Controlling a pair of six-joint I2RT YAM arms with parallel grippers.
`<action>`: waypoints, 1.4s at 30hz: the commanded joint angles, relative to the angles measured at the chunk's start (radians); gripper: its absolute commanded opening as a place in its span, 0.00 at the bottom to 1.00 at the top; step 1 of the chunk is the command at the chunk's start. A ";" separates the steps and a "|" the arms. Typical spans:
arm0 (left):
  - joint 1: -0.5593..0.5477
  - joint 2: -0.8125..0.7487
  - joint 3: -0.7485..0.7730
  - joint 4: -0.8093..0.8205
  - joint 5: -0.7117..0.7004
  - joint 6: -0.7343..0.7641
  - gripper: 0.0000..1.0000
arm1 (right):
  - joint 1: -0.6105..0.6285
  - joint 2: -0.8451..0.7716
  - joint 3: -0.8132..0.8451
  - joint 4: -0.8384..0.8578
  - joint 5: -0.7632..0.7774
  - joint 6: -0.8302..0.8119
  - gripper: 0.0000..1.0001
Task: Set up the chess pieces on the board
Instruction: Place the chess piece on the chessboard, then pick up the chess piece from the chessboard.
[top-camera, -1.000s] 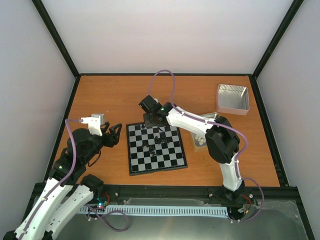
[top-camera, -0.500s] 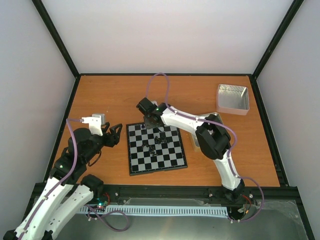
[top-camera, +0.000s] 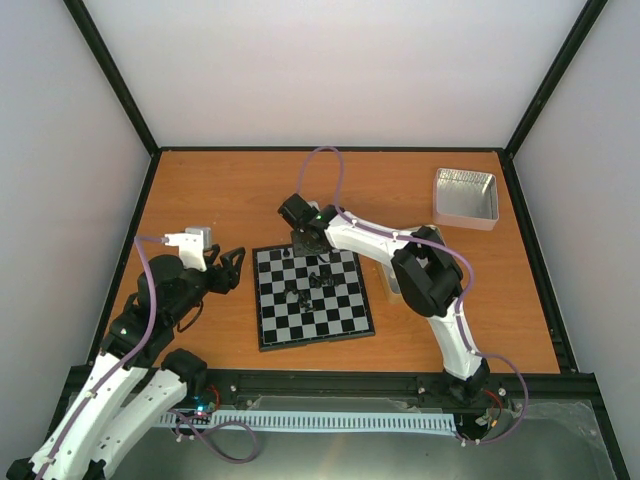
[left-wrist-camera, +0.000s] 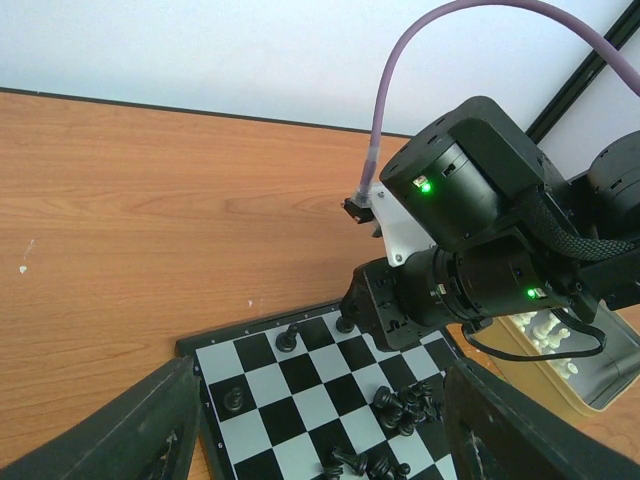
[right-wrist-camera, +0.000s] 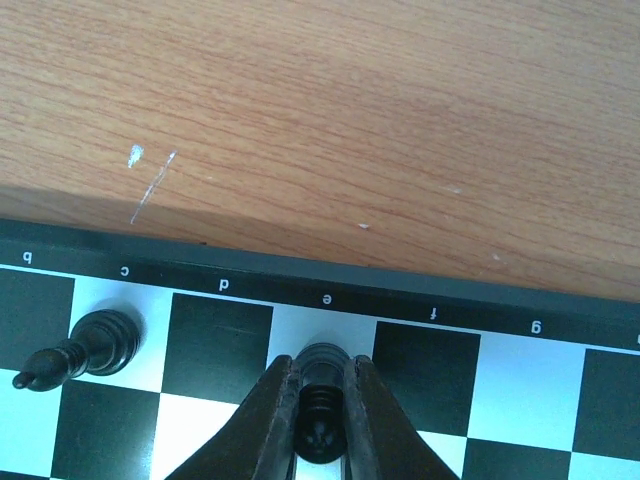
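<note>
The board (top-camera: 342, 316) lies in the middle of the table. My right gripper (right-wrist-camera: 322, 425) is shut on a black chess piece (right-wrist-camera: 322, 372) that stands on the light square marked e at the board's far edge (left-wrist-camera: 346, 322). Two more black pieces stand near that edge (left-wrist-camera: 288, 338) and at the left side (left-wrist-camera: 233, 399). Several others lie in a heap (top-camera: 310, 284) mid-board. My left gripper (top-camera: 232, 268) hovers just left of the board, open, with nothing between its fingers (left-wrist-camera: 130, 430).
An open metal tin (top-camera: 465, 196) sits at the back right. A second tin with cream-white pieces (left-wrist-camera: 556, 338) stands right of the board, mostly hidden behind my right arm (top-camera: 425, 275). Black frame rails edge the table.
My right arm's elbow has swung left toward the board, and its gripper has shifted slightly at the far edge with the piece still in it. The left arm has not moved.
</note>
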 joint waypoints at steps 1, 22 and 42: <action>-0.006 0.004 0.006 0.012 -0.008 -0.004 0.68 | -0.006 0.016 -0.011 0.021 -0.010 0.005 0.13; -0.006 0.013 0.004 0.019 0.014 0.001 0.68 | -0.025 -0.455 -0.376 0.104 0.038 0.015 0.47; -0.006 -0.065 0.007 0.004 -0.074 -0.009 0.68 | -0.023 -0.674 -0.729 0.186 -0.146 0.047 0.44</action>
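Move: The right gripper still holds the chess piece upright on the far-row e square, which lies straight below the hand point, roughly 4 cm down. Another standing piece is about 7 cm to the left of the hand and 1 cm back. The near pile lies some 9 cm back and 2 cm right, the front pile about 13 cm back and 3 cm left. From the idle left hand the e square is roughly 14 cm ahead, 15 cm right and far below. Open the right gripper to just under half and let go of the chess piece on the e square. Then lift clear by about 9 cm while drawing back and to the right, passing over the board. Sink again by some 5 cm and slow down over the board's right side, right of the near pile, with the fingers kept open. ##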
